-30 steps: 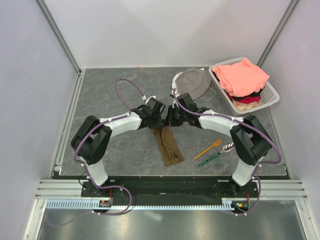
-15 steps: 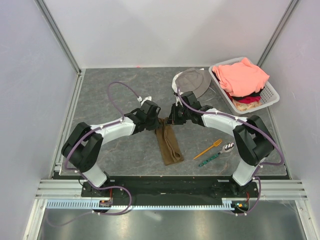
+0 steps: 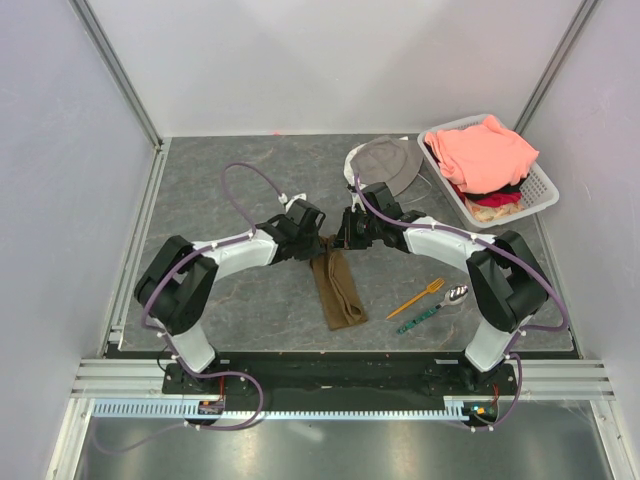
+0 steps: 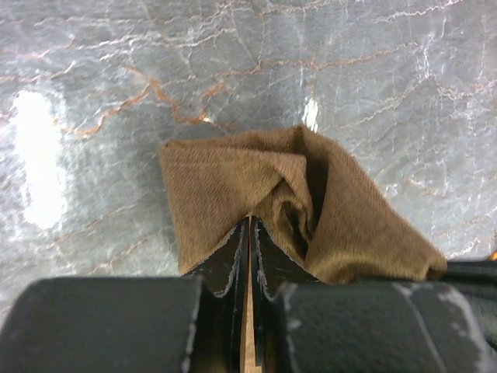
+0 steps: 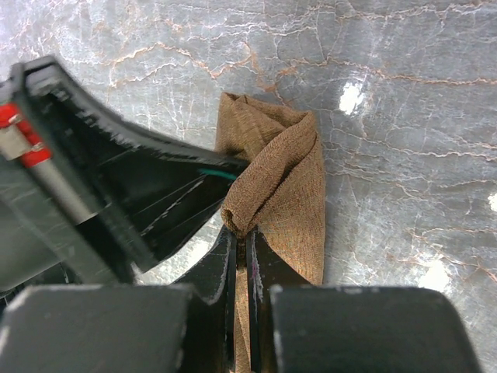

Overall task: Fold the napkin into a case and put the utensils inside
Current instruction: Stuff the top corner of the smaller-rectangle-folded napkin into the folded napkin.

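The brown napkin (image 3: pixel 338 290) lies as a narrow folded strip at the table's centre, running toward the arm bases. Both grippers meet at its far end. My left gripper (image 3: pixel 322 243) is shut on a corner of the cloth (image 4: pixel 225 186), and brown fabric shows between its jaws (image 4: pixel 249 221). Beside it, my right gripper (image 3: pixel 342 240) is shut on a bunched fold of the napkin (image 5: pixel 287 179) at its tips (image 5: pixel 242 233). The orange fork (image 3: pixel 417 297) and the green patterned utensil (image 3: pixel 420 318) lie on the table right of the strip, apart from it.
A grey bucket hat (image 3: pixel 388 165) sits just beyond the grippers. The white basket (image 3: pixel 540 190) with salmon-pink clothes (image 3: pixel 482 150) stands at the back right. The left gripper's black body (image 5: pixel 116 179) crowds the left of the right wrist view.
Both grippers have stayed nearly in place at the napkin's far end. The left arm's elbow swung outward, then came partly back. The utensils have not moved.
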`<state>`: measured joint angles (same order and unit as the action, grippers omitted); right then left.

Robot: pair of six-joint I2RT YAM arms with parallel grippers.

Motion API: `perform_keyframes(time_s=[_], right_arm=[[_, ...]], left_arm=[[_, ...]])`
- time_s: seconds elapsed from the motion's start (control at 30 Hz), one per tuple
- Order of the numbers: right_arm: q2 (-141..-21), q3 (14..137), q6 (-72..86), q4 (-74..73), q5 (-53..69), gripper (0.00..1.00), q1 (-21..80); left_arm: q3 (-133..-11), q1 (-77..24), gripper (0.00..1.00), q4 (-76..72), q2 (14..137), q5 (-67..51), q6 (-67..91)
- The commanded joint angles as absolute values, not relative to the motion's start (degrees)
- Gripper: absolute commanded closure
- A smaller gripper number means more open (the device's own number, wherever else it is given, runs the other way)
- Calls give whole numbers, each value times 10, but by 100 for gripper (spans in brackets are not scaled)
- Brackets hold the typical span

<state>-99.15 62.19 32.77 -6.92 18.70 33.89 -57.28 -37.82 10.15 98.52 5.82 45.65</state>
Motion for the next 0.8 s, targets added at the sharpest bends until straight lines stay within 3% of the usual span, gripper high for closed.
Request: perform_keyframes(time_s=[0.0,0.27,0.37,0.57,0.77], right_arm=[[-975,640,330,-47,201,100,338],[-1002,634,349,-25,196,100,338],[-1010,628,355,-14,186,100,338],[-1019,627,364,-10,188,100,338],[-1020,626,365,-7,196,100,338]], left_arm=[[-614,-376,93,70,1017,60,471],[-613,-375,93,10,1051,63,489],[-571,-376,92,5,994,73,483],[-553,-375,80,74,907,69,450],[-562,-375,69,98,915,84,423]])
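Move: Just ahead of the left fingertips is the mouth of the fold at the napkin's far end, about 2 cm ahead, 1 cm to the right and 1 cm lower. The napkin corner pinched by the right hand is roughly 3 cm to the right, level fore and aft and some 2 cm higher; the grey cap lies about 16 cm ahead and 14 cm right. From the right hand, the fold's mouth is about 2 cm ahead, 2 cm left and 3 cm below. Poking with shut fingers, the left hand pushes forward and right about 3 cm into the far-end fold, sinking a little over 1 cm, then draws back the same way and rises some 6 cm from its lowest point, clear of the cloth, its fingers parting partway as they come out. The right hand keeps its pinch on the corner, nearly still. ##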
